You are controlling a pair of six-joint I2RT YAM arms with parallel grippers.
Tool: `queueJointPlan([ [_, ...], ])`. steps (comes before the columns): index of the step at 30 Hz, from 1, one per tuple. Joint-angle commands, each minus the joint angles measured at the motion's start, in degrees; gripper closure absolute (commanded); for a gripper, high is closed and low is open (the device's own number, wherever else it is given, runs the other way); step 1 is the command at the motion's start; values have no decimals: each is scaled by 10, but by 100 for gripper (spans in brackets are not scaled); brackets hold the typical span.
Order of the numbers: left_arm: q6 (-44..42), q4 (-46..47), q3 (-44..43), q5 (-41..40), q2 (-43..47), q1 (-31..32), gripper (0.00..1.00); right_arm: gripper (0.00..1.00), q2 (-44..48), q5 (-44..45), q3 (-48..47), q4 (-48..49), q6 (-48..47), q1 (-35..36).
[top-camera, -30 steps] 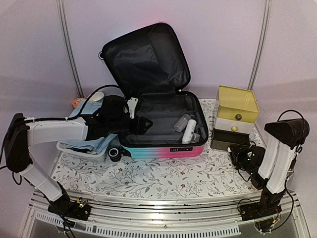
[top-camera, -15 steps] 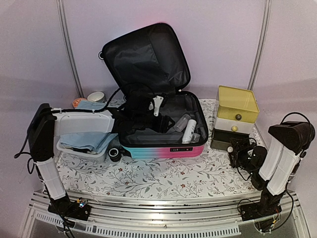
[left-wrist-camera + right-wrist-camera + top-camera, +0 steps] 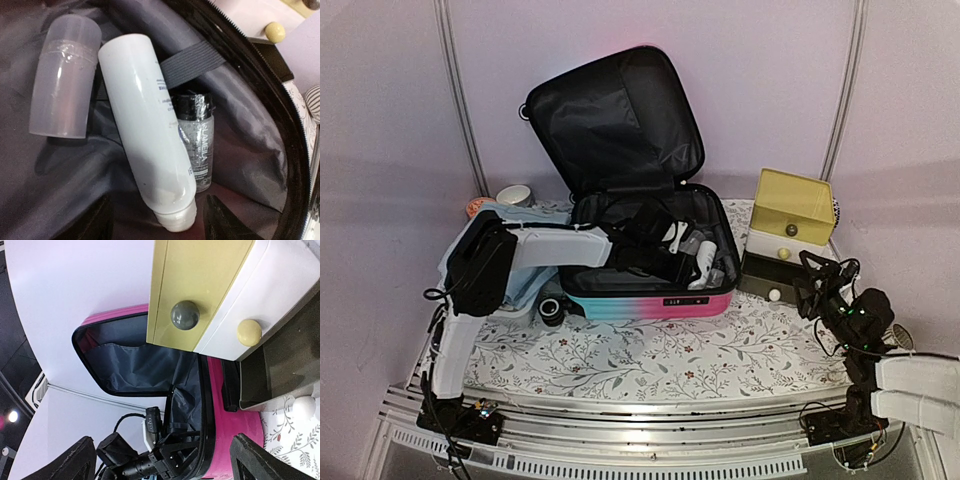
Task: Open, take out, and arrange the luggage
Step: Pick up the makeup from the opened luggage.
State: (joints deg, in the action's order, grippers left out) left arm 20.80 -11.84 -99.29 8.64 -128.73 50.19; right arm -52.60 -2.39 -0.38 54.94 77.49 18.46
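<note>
The luggage (image 3: 650, 300) lies open on the table, its lid (image 3: 610, 110) standing up and black lining showing. Inside it lie a white bottle (image 3: 150, 145), a translucent capped tube (image 3: 65, 85) and a small clear bottle with a black cap (image 3: 195, 140). My left gripper (image 3: 162, 225) is down inside the luggage, open, one finger on each side of the white bottle's cap end without touching it. My right gripper (image 3: 167, 460) stands open and empty just right of the luggage's pink side (image 3: 225, 440), in front of the drawer box.
The yellow-topped drawer box (image 3: 795, 205) stands right of the luggage, its bottom drawer (image 3: 280, 375) pulled out. A white basket with blue cloth (image 3: 525, 285) sits at the left, a small black round thing (image 3: 551, 310) in front of it and a bowl (image 3: 514, 194) behind.
My left arm has swung right, from the basket side into the luggage over the bottles. My right gripper has opened and risen higher. The drawer box has shifted slightly left.
</note>
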Motion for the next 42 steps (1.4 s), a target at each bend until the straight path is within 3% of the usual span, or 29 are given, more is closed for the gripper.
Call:
queueJointPlan([
  [1,23,-24,-48,19,-31,3,37,5,196,56,70,-345,-24,4],
  [7,44,-44,-99,3,-73,0,35,9,300,58,17,-504,-59,5],
  [11,49,-71,-143,9,-104,-2,37,11,266,73,-71,-550,-155,4],
  [15,58,-62,-152,26,-120,-8,39,11,189,37,-140,-531,-229,4],
  [17,69,-50,-152,50,-129,-15,47,12,145,26,-182,-536,-261,5],
  [18,73,-47,-153,60,-131,-19,58,12,122,23,-205,-546,-271,4],
  [20,72,-48,-146,51,-120,-25,69,12,72,18,-258,-589,-296,4],
  [25,39,-2,-57,33,-23,-23,79,10,-6,-29,-364,-647,-378,15],
  [30,45,84,58,41,104,-22,81,10,-27,-116,-383,-562,-413,67],
  [34,60,169,128,109,178,-21,79,9,-52,-154,-385,-464,-424,117],
  [42,85,296,177,222,210,-11,78,10,-124,-160,-445,-399,-454,160],
])
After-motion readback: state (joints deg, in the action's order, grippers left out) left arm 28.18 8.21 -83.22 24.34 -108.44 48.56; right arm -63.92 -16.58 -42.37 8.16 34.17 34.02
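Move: The white makeup bottle lies inside the luggage, its middle about 5 cm ahead, 4 cm to the right and 4 cm below the left hand. The clear bottle is some 10 cm ahead and 5 cm below, the black-capped bottle 1 cm ahead, 8 cm right and 5 cm below. From the right hand the white bottle is roughly 15 cm ahead, 20 cm left, 13 cm down; the drawer box stands 15 cm straight ahead, its middle 6 cm lower. The white bottle is pinched near its cap end after the left hand eases about 5 cm down, right and forward, then carried up some 18 cm and back about 7 cm, the wrist rolling. The right hand, kept wide open, dips back and down, then rises and swings left towards the bottle, about 15 cm left overall, rolling some 40 degrees and turning counter-clockwise, without touching it. ##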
